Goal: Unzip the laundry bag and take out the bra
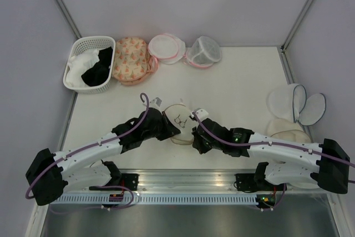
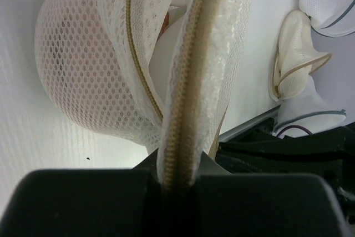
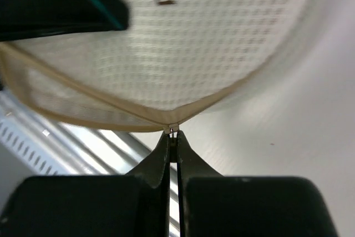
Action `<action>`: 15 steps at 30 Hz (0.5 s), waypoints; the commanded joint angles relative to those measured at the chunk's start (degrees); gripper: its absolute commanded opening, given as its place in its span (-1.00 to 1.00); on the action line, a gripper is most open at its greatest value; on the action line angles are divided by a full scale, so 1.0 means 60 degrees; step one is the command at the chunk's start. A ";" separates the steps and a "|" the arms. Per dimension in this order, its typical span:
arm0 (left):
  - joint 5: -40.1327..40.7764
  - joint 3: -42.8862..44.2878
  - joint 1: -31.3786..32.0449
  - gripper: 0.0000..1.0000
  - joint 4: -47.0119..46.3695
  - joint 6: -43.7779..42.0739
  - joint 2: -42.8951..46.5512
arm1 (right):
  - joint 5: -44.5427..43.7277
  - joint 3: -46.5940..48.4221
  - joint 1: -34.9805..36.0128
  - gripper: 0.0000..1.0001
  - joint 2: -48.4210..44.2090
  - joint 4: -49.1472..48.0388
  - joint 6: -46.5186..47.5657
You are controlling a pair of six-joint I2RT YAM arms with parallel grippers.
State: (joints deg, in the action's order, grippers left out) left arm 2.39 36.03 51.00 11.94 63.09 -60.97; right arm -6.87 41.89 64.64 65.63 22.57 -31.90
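The cream-white mesh laundry bag (image 1: 180, 121) with beige zip trim and a black line drawing lies between my two grippers at the table's near middle. My left gripper (image 1: 166, 124) is shut on the bag's zipped rim (image 2: 183, 131), which runs up from between its fingers. My right gripper (image 1: 195, 137) is shut on the small metal zip pull (image 3: 173, 130) at the bag's (image 3: 183, 48) beige edge, pulling it to a point. A sliver of pale peach shows through the mesh (image 2: 166, 20); the bra is otherwise hidden inside.
A white basket (image 1: 75, 46) with white and black garments, a peach floral bag (image 1: 129, 59) and two pink-trimmed round bags (image 1: 166, 48) stand at the back. Open white bags (image 1: 297, 104) and a cream bag (image 1: 288, 131) lie at the right. The metal rail (image 1: 183, 181) runs along the near edge.
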 commanded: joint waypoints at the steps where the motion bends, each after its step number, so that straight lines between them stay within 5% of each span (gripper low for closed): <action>1: 0.0335 0.0352 -0.0297 -0.96 0.0016 -0.0656 0.0172 | -0.2521 0.0239 0.0022 -0.99 0.0369 0.2301 -0.0424; 4: -0.0161 0.0425 -0.0356 -0.95 -0.0334 -0.1065 0.0011 | -0.4646 0.0810 -0.0109 -0.99 0.0925 0.3064 -0.1156; 15: -0.1848 0.2575 -0.1320 -0.95 -0.0966 -0.3760 -0.2287 | -0.6618 0.1852 -0.0388 -0.99 0.1690 0.3006 -0.1451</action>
State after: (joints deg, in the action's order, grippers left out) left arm -5.39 45.80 46.35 7.49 49.36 -71.26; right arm -37.82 51.27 63.37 76.07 34.81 -39.27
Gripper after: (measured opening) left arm 0.033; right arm 0.019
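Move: My right hand already pinches the zip pull on the near right part of the laundry bag's rim; the still-closed stretch of zip runs about 8 cm ahead of it, straight on and about level. The lid's middle is some 8 cm ahead and 6 cm left of this hand, and my left fingers, holding the rim, are 3 cm ahead and 6 cm left. From my left hand that closed stretch lies roughly 6 cm ahead and 5 cm right. With the pull still pinched, I draw my right hand forward and to the right along the bag's rim, nearly 10 cm, turning clockwise and tilting some 30 degrees so the fingers come round with the zip. My left hand keeps its shut grip on the rim tape and, after a brief hold, follows more slowly, forward, right and a little up, turning slightly clockwise. ##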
